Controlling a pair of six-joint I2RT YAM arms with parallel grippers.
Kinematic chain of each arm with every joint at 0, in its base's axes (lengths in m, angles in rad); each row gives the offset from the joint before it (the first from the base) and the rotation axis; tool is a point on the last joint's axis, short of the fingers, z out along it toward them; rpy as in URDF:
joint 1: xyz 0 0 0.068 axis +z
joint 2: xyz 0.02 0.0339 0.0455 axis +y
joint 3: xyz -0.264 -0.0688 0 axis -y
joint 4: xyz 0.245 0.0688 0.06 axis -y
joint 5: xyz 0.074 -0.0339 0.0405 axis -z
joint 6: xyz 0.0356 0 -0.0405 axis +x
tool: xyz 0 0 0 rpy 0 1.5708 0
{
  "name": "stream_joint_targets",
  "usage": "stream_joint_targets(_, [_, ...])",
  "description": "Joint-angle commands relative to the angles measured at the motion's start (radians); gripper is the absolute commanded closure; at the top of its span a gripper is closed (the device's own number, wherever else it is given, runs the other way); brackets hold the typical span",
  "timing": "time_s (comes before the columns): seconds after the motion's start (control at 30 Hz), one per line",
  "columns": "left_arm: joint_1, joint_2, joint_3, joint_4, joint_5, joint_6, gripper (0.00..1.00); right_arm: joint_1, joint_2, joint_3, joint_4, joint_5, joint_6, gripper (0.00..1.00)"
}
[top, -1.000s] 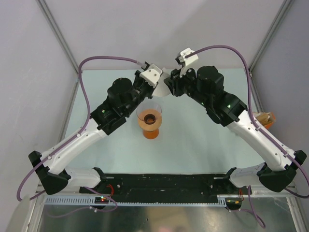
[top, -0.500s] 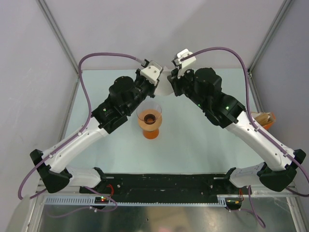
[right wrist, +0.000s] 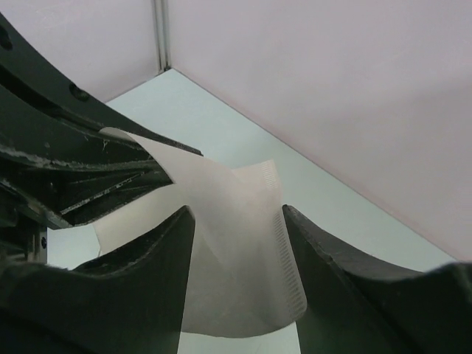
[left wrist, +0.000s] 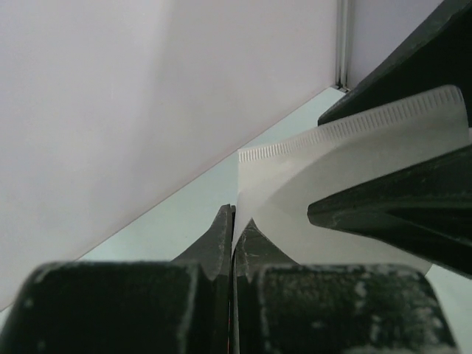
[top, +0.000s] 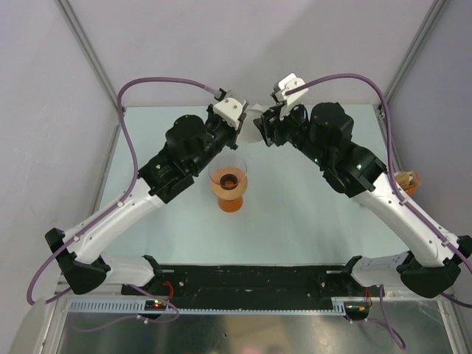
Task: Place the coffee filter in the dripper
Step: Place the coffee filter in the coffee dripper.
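Observation:
The coffee filter (top: 251, 126) is a thin white paper fan held in the air at the back of the table. My left gripper (left wrist: 234, 218) is shut on one corner of the coffee filter (left wrist: 346, 188). My right gripper (right wrist: 237, 214) is open, one finger on each side of the coffee filter (right wrist: 236, 251), which bulges between them. In the top view my left gripper (top: 240, 127) and right gripper (top: 259, 130) meet tip to tip. The dripper (top: 228, 182), a clear cone on an orange base, stands upright on the table just in front of them, with nothing in it.
A tan-and-white stack of paper fans (top: 405, 181) sits at the table's right edge, behind the right arm. Purple cables (top: 131, 140) loop above both arms. Grey walls and metal corner posts (top: 92, 55) close in the back and sides.
The right gripper's jaws now stand apart around the filter. The right arm has swung a little to the right and back. The left arm keeps its grip and has hardly moved.

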Motion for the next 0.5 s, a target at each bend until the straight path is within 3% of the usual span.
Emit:
stream_joint_targets(0.0, [-0.007, 0.001, 0.05, 0.015, 0.008, -0.04, 1.0, 0.009, -0.001, 0.011, 0.006, 0.02, -0.049, 0.46])
stream_joint_targets(0.17, [-0.007, 0.007, 0.058, 0.014, 0.014, -0.044, 1.0, 0.011, 0.024, 0.036, -0.019, 0.035, -0.05, 0.58])
stream_joint_targets(0.37, [-0.008, 0.02, 0.067, 0.009, 0.033, -0.061, 1.0, 0.016, 0.058, 0.074, -0.01, 0.039, -0.039, 0.81])
stream_joint_targets(0.47, [-0.007, 0.025, 0.075, -0.008, 0.041, -0.071, 0.95, 0.018, 0.071, 0.092, -0.004, 0.05, -0.03, 0.95])
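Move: The coffee filter, pinched at its left end by the left hand, has its middle about 3 cm left of the right hand, 1 cm ahead and 1 cm lower, its near part already between the right hand's open fingers. The dripper stands roughly 9 cm left of that hand, 4 cm back and 27 cm below. From the left hand, the dripper lies some 5 cm left, 5 cm back and 25 cm down, with the orange server about 9 cm beneath it. Downward about 2 cm, with a smaller drift forward and left towards the left gripper, the right hand closes its fingers from about half open to nearly shut, pinching the filter paper; its left side dips some 5 degrees. The left hand stays almost in place, fingers shut, keeping its hold on the other end. ##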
